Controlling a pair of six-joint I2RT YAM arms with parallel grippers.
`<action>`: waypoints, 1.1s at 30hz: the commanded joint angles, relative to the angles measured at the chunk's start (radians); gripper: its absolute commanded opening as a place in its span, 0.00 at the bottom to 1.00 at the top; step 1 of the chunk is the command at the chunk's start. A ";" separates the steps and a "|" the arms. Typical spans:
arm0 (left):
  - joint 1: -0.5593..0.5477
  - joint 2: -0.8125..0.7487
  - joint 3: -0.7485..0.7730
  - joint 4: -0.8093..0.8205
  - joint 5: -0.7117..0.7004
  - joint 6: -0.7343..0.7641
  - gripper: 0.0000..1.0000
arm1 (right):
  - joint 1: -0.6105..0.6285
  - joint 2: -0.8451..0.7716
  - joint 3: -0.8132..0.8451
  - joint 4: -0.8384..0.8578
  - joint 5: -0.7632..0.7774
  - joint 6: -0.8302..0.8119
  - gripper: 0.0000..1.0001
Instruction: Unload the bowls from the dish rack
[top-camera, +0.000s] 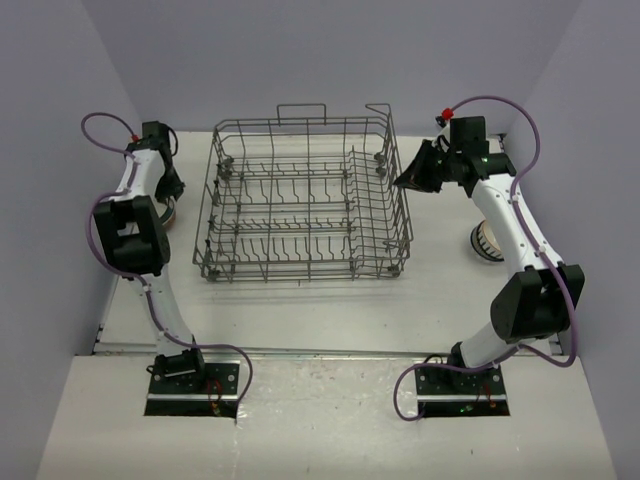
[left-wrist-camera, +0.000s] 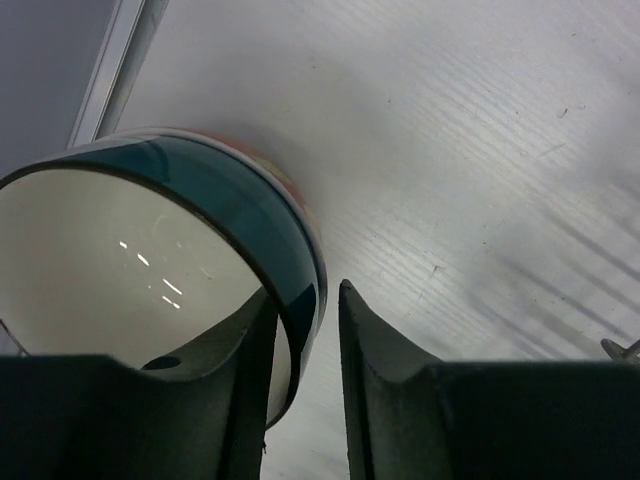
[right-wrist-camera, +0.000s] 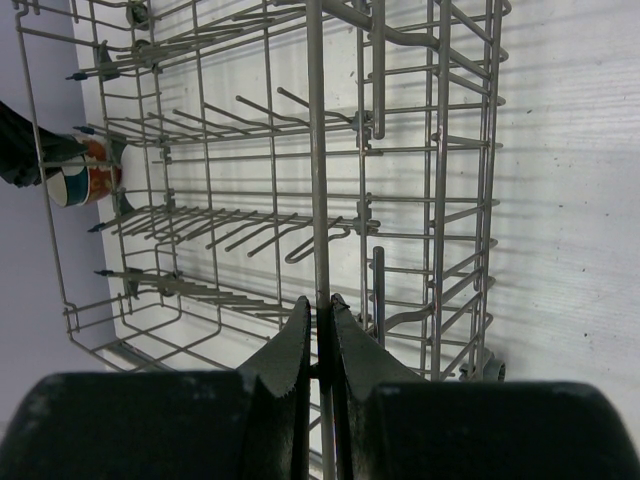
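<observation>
The grey wire dish rack stands mid-table with no bowls showing inside it. A teal bowl with a cream inside sits on the table left of the rack; a reddish patterned edge shows under it. My left gripper straddles its rim, one finger inside, the other outside with a gap to the wall. From above, the arm hides most of that bowl. My right gripper is shut on a rim wire of the dish rack at its right side. A white striped bowl sits far right.
The rack's upright tines and raised sides fill the middle of the table. The left arm's elbow hangs over the left strip. The table's left edge rail runs close to the teal bowl. Purple walls enclose the table.
</observation>
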 joint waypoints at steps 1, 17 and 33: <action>0.001 -0.098 -0.016 0.026 -0.022 -0.035 0.33 | 0.035 0.083 -0.038 -0.123 0.035 -0.033 0.00; -0.042 -0.235 0.062 -0.011 -0.057 -0.085 0.54 | 0.036 0.077 -0.035 -0.120 0.030 -0.050 0.00; -0.318 -0.421 0.077 0.180 0.108 -0.087 0.63 | 0.036 0.067 0.069 -0.167 0.104 -0.115 0.73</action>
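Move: The left fingers straddle the near right wall of the blue bowl nested on the red one; its middle lies about 4 cm to their left, 4 cm back and 3 cm down. The rack's far left corner is some 19 cm to the left hand's right, 8 cm ahead and 15 cm up. The right fingers are shut on the rack's right rim; from them the striped bowl lies roughly 29 cm right, 5 cm back and 19 cm below. Finish opening the left gripper off the blue bowl's wall and lift it straight up clear of the stack, then, still rising, swing it about 16 cm right to the rack's left rim near the far corner, tipping its fingers some 30 degrees outward. Hold the right hand still on the rim, then open it wide late and ease it a couple of centimetres left. ##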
